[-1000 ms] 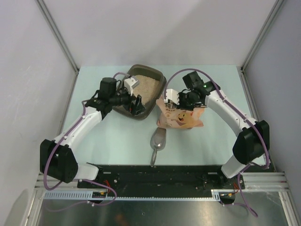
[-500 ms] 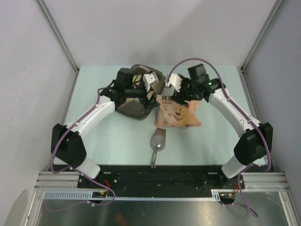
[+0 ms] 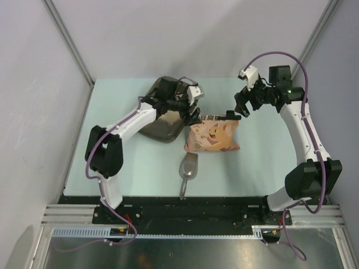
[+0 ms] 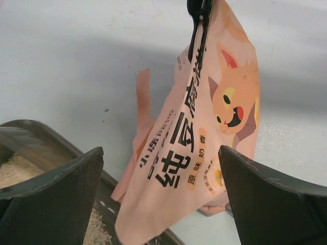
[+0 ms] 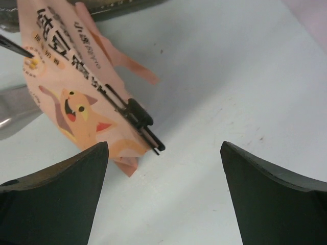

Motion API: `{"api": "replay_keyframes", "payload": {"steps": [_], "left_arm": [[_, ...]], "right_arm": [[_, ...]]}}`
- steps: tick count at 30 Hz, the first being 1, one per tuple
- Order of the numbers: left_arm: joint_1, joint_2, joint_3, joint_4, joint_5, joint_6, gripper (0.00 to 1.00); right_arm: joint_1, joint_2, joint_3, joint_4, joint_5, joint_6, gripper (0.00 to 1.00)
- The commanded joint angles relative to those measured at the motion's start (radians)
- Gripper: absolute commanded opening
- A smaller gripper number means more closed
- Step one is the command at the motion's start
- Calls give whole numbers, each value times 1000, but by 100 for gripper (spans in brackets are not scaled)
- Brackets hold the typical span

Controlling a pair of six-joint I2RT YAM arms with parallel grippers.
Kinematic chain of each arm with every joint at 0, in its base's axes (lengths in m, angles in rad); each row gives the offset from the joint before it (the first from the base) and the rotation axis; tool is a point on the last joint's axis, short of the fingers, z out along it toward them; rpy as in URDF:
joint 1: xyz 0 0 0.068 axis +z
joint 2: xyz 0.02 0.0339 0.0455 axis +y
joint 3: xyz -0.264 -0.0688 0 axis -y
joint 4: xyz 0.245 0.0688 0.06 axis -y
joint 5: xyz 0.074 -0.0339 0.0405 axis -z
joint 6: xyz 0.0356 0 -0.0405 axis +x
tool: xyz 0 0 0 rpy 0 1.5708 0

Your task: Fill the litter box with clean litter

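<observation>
The dark litter box [image 3: 157,130] sits at the back left of the table, with pale clean litter [image 4: 13,171] in it. My left gripper [image 3: 193,115] reaches across its right rim and is open. The pink cat bag [image 3: 213,135] lies just right of the box. In the left wrist view the bag [image 4: 204,132] shows between the fingers, ungripped, one corner over the box rim [image 4: 66,148]. A black clip [image 5: 135,120] closes the bag's top edge. My right gripper [image 3: 240,109] is open, up and to the right of the bag, with bare table between its fingers.
A grey metal scoop [image 3: 189,168] lies in front of the bag, handle toward the near edge. Grey walls and metal posts enclose the table on the left, back and right. Both arm bases stand on the black rail at the near edge.
My right gripper opened, let go of the bag's top and pulled back up and right. The left arm swung right across the litter box toward the bag, staying open.
</observation>
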Motion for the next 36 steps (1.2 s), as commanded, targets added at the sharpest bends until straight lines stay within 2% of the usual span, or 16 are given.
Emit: {"api": "replay_keyframes", "payload": {"steps": [1,3,4,6,7,9,10,12,13,18,21,26,36], "left_arm": [[-21,39,34,-10,67,63,100],[-24,66,37,-10,67,69,95],[-25,73,42,-10,64,69,87],[-28,76,51,-10,67,65,78],[-28,75,51,-10,72,63,66],[-28,61,45,-18,79,57,55],[-27,55,39,-22,84,57,44],[-28,40,13,-33,93,57,33],[-31,18,1,-36,95,57,25],[-39,-92,-113,-36,59,91,7],[-48,-155,-157,-38,32,138,0],[-70,-195,-171,-38,-3,161,0],[-74,-201,-182,-35,-39,181,0]], "right_arm": [[5,40,51,-123,-70,-27,96],[5,51,48,-154,-79,-40,92],[5,56,46,-163,-86,-58,90],[6,62,42,-185,-105,-78,85],[6,62,37,-188,-112,-96,83],[6,60,31,-189,-126,-118,77],[6,62,29,-188,-134,-130,75],[6,63,28,-191,-164,-194,65],[11,65,29,-198,-174,-226,64],[67,80,55,-312,-139,-477,63],[118,77,42,-338,-105,-541,63],[181,65,-3,-294,-77,-570,63],[195,62,-6,-337,-28,-607,47]]}}
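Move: The top left corner of the litter bag lies some 5 cm below the open left gripper, about 1 cm back and 1 cm to its right. The black clip on the bag's top edge is about 16 cm to that gripper's right and 1 cm ahead; the litter box is about 13 cm left and 7 cm ahead, the scoop 22 cm back and 3 cm right. From the right gripper, the clip lies about 6 cm left, 4 cm back and 7 cm below. Lower the open left gripper about 4.5 cm onto the bag's top left corner, shut the fingers to pinch it, then draw it back some 5 cm, rising slightly. Meanwhile bring the right gripper left, back and down, about 6 cm each way, to the black clip, turning counter-clockwise some 35 degrees and closing to half open around the clip. ##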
